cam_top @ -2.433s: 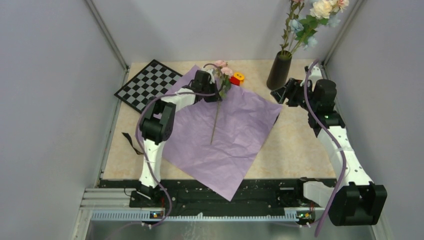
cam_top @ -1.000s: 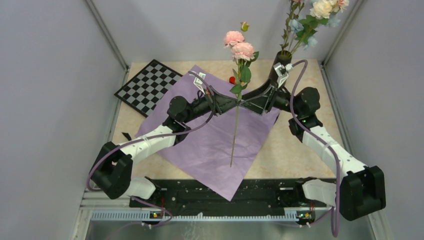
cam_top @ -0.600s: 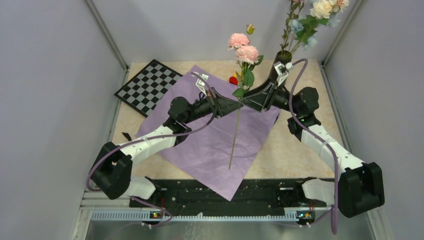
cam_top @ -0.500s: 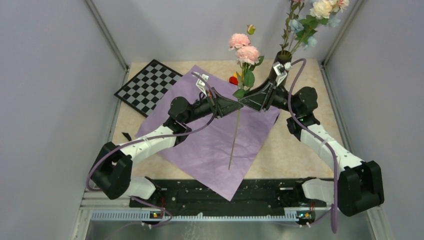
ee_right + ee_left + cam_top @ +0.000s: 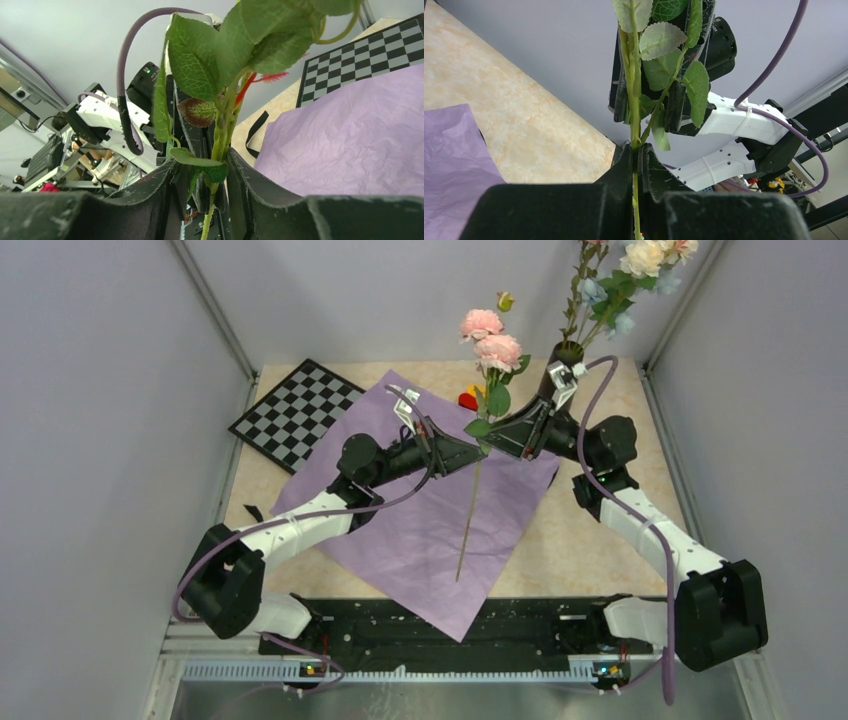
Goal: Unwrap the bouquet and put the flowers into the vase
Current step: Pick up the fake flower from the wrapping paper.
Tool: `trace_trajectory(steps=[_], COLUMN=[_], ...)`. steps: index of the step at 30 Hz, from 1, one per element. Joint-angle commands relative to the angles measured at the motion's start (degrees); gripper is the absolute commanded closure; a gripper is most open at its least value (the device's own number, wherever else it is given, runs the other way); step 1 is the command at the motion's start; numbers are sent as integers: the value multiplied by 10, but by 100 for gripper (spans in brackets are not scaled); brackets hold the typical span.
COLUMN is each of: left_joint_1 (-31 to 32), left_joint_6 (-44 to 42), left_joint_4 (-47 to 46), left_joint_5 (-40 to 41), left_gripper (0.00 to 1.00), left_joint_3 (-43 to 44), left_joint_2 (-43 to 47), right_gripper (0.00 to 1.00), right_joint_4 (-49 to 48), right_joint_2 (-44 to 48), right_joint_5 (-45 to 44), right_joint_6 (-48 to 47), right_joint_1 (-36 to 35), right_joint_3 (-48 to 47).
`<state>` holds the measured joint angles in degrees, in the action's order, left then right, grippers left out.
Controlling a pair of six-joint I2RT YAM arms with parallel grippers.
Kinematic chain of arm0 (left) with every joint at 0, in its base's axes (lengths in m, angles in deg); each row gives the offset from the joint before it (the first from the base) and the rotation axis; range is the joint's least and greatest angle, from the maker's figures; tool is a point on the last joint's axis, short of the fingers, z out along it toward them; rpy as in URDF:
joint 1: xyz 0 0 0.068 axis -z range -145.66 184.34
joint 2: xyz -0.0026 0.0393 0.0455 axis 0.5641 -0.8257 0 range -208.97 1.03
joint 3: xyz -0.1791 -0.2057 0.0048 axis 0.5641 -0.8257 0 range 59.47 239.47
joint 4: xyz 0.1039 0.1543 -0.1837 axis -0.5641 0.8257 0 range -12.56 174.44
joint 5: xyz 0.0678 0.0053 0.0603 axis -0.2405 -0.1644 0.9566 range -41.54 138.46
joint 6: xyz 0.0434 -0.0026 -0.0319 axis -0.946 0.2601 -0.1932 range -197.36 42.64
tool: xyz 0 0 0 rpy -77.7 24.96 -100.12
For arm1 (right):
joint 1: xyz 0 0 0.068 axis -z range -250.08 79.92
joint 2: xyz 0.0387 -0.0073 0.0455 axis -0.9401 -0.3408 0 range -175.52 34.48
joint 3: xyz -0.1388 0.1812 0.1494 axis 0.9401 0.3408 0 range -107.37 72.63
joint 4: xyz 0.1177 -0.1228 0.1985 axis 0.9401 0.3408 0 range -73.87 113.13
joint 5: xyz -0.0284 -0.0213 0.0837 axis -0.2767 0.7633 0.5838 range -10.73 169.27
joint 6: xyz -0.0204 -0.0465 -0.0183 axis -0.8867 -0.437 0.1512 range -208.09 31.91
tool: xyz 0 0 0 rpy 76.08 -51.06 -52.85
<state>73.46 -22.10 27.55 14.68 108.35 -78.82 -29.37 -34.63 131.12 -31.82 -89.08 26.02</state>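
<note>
One flower point(image 5: 497, 348) with pink blooms and a long green stem stands upright over the middle of the table. My left gripper point(image 5: 474, 450) is shut on its stem point(image 5: 635, 125) just below the leaves. My right gripper point(image 5: 493, 441) faces it from the right. Its fingers point(image 5: 240, 175) stand apart on either side of the same stem point(image 5: 218, 145), with a gap showing. The dark vase point(image 5: 566, 352) stands behind the right wrist and holds several flowers point(image 5: 640, 260). The bouquet's lilac paper point(image 5: 420, 540) lies unfolded flat under both arms.
A checkered board point(image 5: 295, 410) lies at the back left. A red-and-yellow toy block point(image 5: 468, 398) sits behind the paper. A black ribbon point(image 5: 262, 526) lies off the paper's left edge. Grey walls close in the table on three sides.
The left arm lifted the pink flower off the paper and stood it upright. The right arm swung from the vase to the stem, and its jaws have narrowed around it.
</note>
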Motion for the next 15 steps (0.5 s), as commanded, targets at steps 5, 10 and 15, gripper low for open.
trace_trajectory(steps=[5, 10, 15], left_joint_1=[2, 2, 2], left_joint_6=[-18, -22, -27], left_joint_4=[-7, 9, 21], left_joint_5=[1, 8, 9], left_gripper=[100, 100, 100], left_joint_3=[17, 20, 23], left_joint_2=[12, 10, 10], right_gripper=[76, 94, 100], right_joint_4=[-45, -40, -34], right_joint_2=[-2, 3, 7], right_joint_5=[0, 0, -2], right_joint_6=[10, 3, -6], right_joint_1=[-6, -6, -6], right_joint_3=[-10, -9, -9])
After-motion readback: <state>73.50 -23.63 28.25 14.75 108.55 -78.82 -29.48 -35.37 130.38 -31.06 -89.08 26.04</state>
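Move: The flower stem, gripped by the left hand, already stands between the right hand's part-open fingers. That part lies about 3 cm ahead of and 4 cm above the left hand. From the right hand, the pink blooms are some 12 cm ahead and 12 cm up, in line sideways; the vase is roughly 27 cm ahead, 20 cm right and 20 cm lower. Easing forward about half a centimetre, the right fingers close around the stem above the left hand's continuing pinch. ##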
